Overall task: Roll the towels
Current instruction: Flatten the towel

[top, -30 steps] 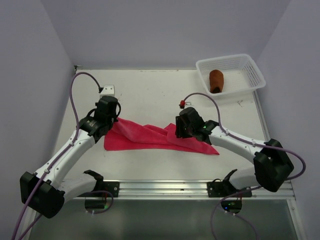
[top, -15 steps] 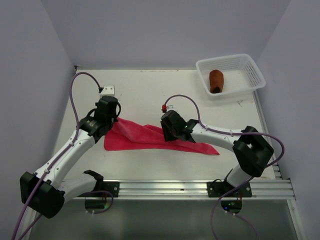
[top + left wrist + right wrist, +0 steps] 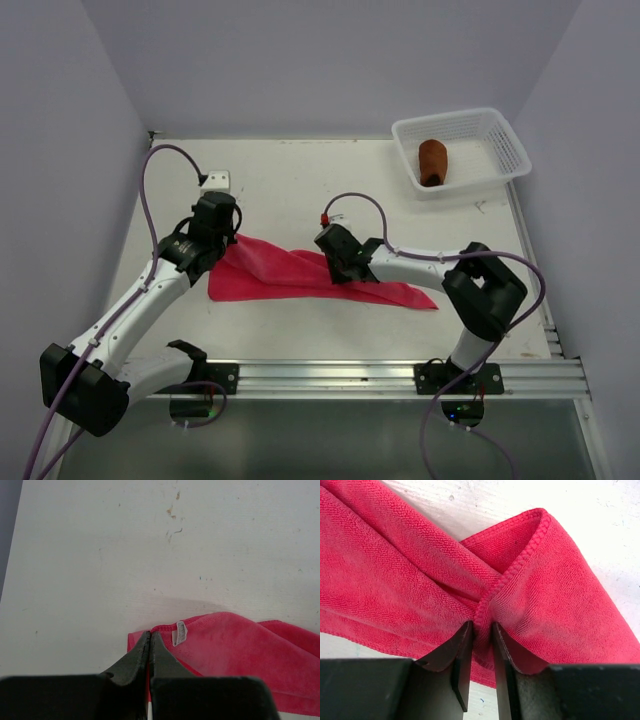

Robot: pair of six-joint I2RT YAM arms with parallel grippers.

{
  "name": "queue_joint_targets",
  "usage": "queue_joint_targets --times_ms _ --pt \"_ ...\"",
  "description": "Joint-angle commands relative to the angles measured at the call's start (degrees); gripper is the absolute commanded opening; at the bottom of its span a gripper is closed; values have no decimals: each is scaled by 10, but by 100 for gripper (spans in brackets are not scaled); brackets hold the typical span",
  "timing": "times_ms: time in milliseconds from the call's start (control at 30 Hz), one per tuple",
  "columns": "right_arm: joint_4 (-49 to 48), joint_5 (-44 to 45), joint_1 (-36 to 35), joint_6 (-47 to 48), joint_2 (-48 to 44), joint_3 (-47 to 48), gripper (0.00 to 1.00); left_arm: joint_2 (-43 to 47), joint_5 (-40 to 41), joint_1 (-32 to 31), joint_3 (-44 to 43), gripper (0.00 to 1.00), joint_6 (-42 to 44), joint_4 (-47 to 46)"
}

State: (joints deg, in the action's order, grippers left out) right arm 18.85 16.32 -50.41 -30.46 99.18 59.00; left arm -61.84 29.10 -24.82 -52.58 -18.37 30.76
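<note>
The bright pink towel [image 3: 290, 272] lies stretched across the middle of the table, rumpled and partly folded over. My left gripper [image 3: 231, 243] is shut on its far left corner, next to a white label [image 3: 179, 632]; in the left wrist view the closed tips [image 3: 150, 636] sit at the towel's edge [image 3: 240, 645]. My right gripper [image 3: 338, 272] is closing on a raised fold of the towel's hem near its middle; in the right wrist view the gripper [image 3: 482, 630] pinches the stitched edge [image 3: 520, 560]. The rust-brown towel [image 3: 432, 162] lies rolled up in the basket.
The white mesh basket [image 3: 505, 135] stands at the back right corner. A small white bracket [image 3: 215, 180] sits on my left gripper's wrist. A metal rail [image 3: 330, 375] runs along the near edge. Grey walls close in left, right and back.
My right gripper has moved left along the pink towel, from its right part to its middle, and come down, now closing on the cloth. The left arm has not moved.
</note>
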Motion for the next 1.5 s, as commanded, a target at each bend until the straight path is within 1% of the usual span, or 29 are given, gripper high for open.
queue_joint_targets --times_ms 0,100,167,300,333,367,400,433,567,700,800,933,1167,1333,1467 --pt "14 18 -1 -11 -27 14 25 8 -2 1 2 0 11 -29" --pt "24 24 1 -4 -59 7 26 7 9 1 2 0 8 -26" --pt "34 17 14 -2 -80 2 22 1 23 2 -2 0 0 -17" --pt "27 -30 51 -7 -125 -26 20 -6 40 4 -2 0 -7 -9" --pt "22 -43 75 -12 -134 -34 17 -4 41 5 -2 0 -7 -8" --pt "16 -70 88 -14 -153 -42 13 -3 40 6 -4 0 -7 -8" --pt "15 -79 101 -17 -161 -56 3 -2 40 7 -4 0 -8 -7" --pt "13 -87 126 -18 -171 -61 0 1 39 7 -4 0 -8 -7" --pt "39 -80 158 5 -207 -66 0 14 37 7 -1 0 -5 -13" --pt "82 -16 175 43 -247 -43 0 12 42 7 -2 0 -4 -14" --pt "112 12 196 77 -277 -17 0 15 65 7 -5 0 -4 -14" --pt "140 15 235 115 -301 24 0 30 101 8 -6 0 -7 -8" --pt "184 11 283 138 -319 95 0 68 138 8 -11 0 -11 -8" --pt "208 -6 313 147 -328 118 0 134 125 8 5 0 -4 -37" --pt "225 -15 324 148 -339 132 0 155 131 8 12 0 -3 -40"
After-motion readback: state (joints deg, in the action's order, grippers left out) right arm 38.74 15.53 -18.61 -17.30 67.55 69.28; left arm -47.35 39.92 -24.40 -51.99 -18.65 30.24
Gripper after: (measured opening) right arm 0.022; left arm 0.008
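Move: The towel's loose folded-over hem already lies between the right gripper's half-open fingertips, about 1 cm below its hand point. The towel's right tip lies some 22 cm to that hand's right and 5 cm back; the brown roll in the basket sits roughly 27 cm ahead and 20 cm right. From the left gripper, shut on the labelled corner, that hem lies about 25 cm right, 5 cm back and 16 cm lower; the towel's near-left corner lies 7 cm back, 3 cm left, on the table. Shut the right fingers on the hem while lifting off the table, then carry it about 20 cm right and as much up, drifting some 6 cm forward towards the basket as the fingers tip up about 20 degrees and turn clockwise. Keep the left grip on its corner, easing left, then rising about 7 cm late on. ##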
